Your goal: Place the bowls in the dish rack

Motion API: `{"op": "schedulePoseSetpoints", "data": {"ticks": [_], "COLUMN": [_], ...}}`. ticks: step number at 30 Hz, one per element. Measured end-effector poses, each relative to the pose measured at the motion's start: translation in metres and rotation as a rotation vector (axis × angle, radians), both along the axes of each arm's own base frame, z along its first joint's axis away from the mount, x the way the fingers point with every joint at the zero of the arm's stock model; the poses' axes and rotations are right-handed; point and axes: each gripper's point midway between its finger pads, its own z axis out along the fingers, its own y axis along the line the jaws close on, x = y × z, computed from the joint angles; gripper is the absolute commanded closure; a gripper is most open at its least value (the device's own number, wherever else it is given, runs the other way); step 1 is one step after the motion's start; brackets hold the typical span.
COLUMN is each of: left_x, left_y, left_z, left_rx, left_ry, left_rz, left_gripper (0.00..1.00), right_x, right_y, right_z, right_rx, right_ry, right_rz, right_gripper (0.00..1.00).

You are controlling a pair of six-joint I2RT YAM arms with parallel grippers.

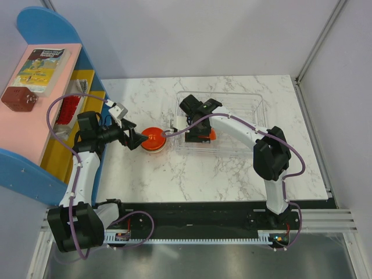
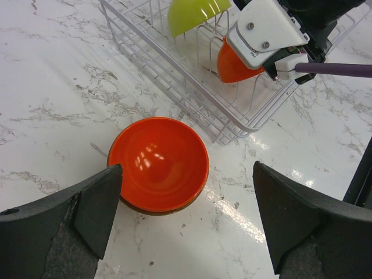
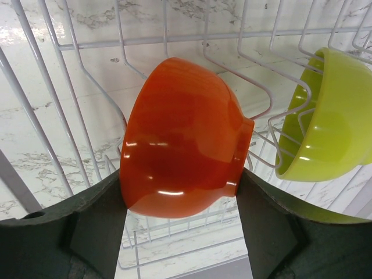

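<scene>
An orange bowl (image 1: 154,139) (image 2: 158,164) sits upright on the marble table, just left of the dish rack (image 1: 250,97) (image 2: 174,87), a white wire rack. A darker rim shows beneath that bowl. My left gripper (image 1: 137,139) (image 2: 187,168) is open, its fingers either side of the bowl's near edge without touching it. Inside the rack my right gripper (image 1: 200,131) (image 3: 181,186) is opening around another orange bowl (image 1: 209,135) (image 3: 183,139) (image 2: 235,64), tipped on its side among the wires. A lime green bowl (image 3: 328,116) (image 2: 192,14) stands on edge beside it.
A blue and pink shelf unit (image 1: 35,116) stands at the table's left edge, holding a book (image 1: 40,70), a red box (image 1: 18,99) and yellow trays. The right arm's purple cable (image 2: 334,70) crosses the rack's corner. The table's right edge (image 1: 314,145) is some way from the rack.
</scene>
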Motion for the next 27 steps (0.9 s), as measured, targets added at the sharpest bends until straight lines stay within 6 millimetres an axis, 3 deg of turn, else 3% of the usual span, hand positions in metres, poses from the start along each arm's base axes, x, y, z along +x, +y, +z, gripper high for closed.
{"op": "schedulePoseSetpoints", "data": {"ticks": [1,3,17,27], "left_x": [0.0,0.0,-0.001,0.005], "left_y": [0.0,0.0,0.0,0.005], "left_z": [0.0,0.0,-0.002,-0.014], "left_rx": [0.0,0.0,-0.001,0.013], "left_ry": [0.0,0.0,0.005,0.039], "left_rz": [0.0,0.0,0.0,0.029], "left_gripper": [0.0,0.0,0.0,0.0], "right_x": [0.0,-0.002,-0.001,0.009], "right_y": [0.0,0.002,0.009,0.007], "right_z": [0.0,-0.001,0.001,0.039], "right_rx": [0.0,0.011,0.068,0.12], "right_ry": [0.0,0.009,0.008,-0.112], "right_rz": [0.0,-0.007,-0.066,-0.116], "right_gripper": [0.05,0.02,0.02,0.02]}}
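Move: The orange bowl in the rack sits between the right fingers, its middle some 3 cm below that hand and about 1 cm to its right. The green bowl stands about 10 cm farther out than the orange one and a couple of centimetres to its left; the rack's near-left corner is roughly 5 cm back and 8 cm left of the hand. From the left hand, the stacked orange bowl lies about 3 cm ahead, 3 cm right and 12 cm below, the racked one about 5 cm ahead, 20 cm right and 12 cm below. Opening first, the right fingers let go of the orange bowl's rim and foot while the hand eases about 1 cm back and to the left. Then it rises some 4 cm, drifting slightly forward, straight off the bowl, fingers wide and the wrist turning roughly 5 to 10 degrees clockwise with its left side lifting. At the very end the open left hand begins to dip, about 1.5 cm, towards the stacked bowl. ##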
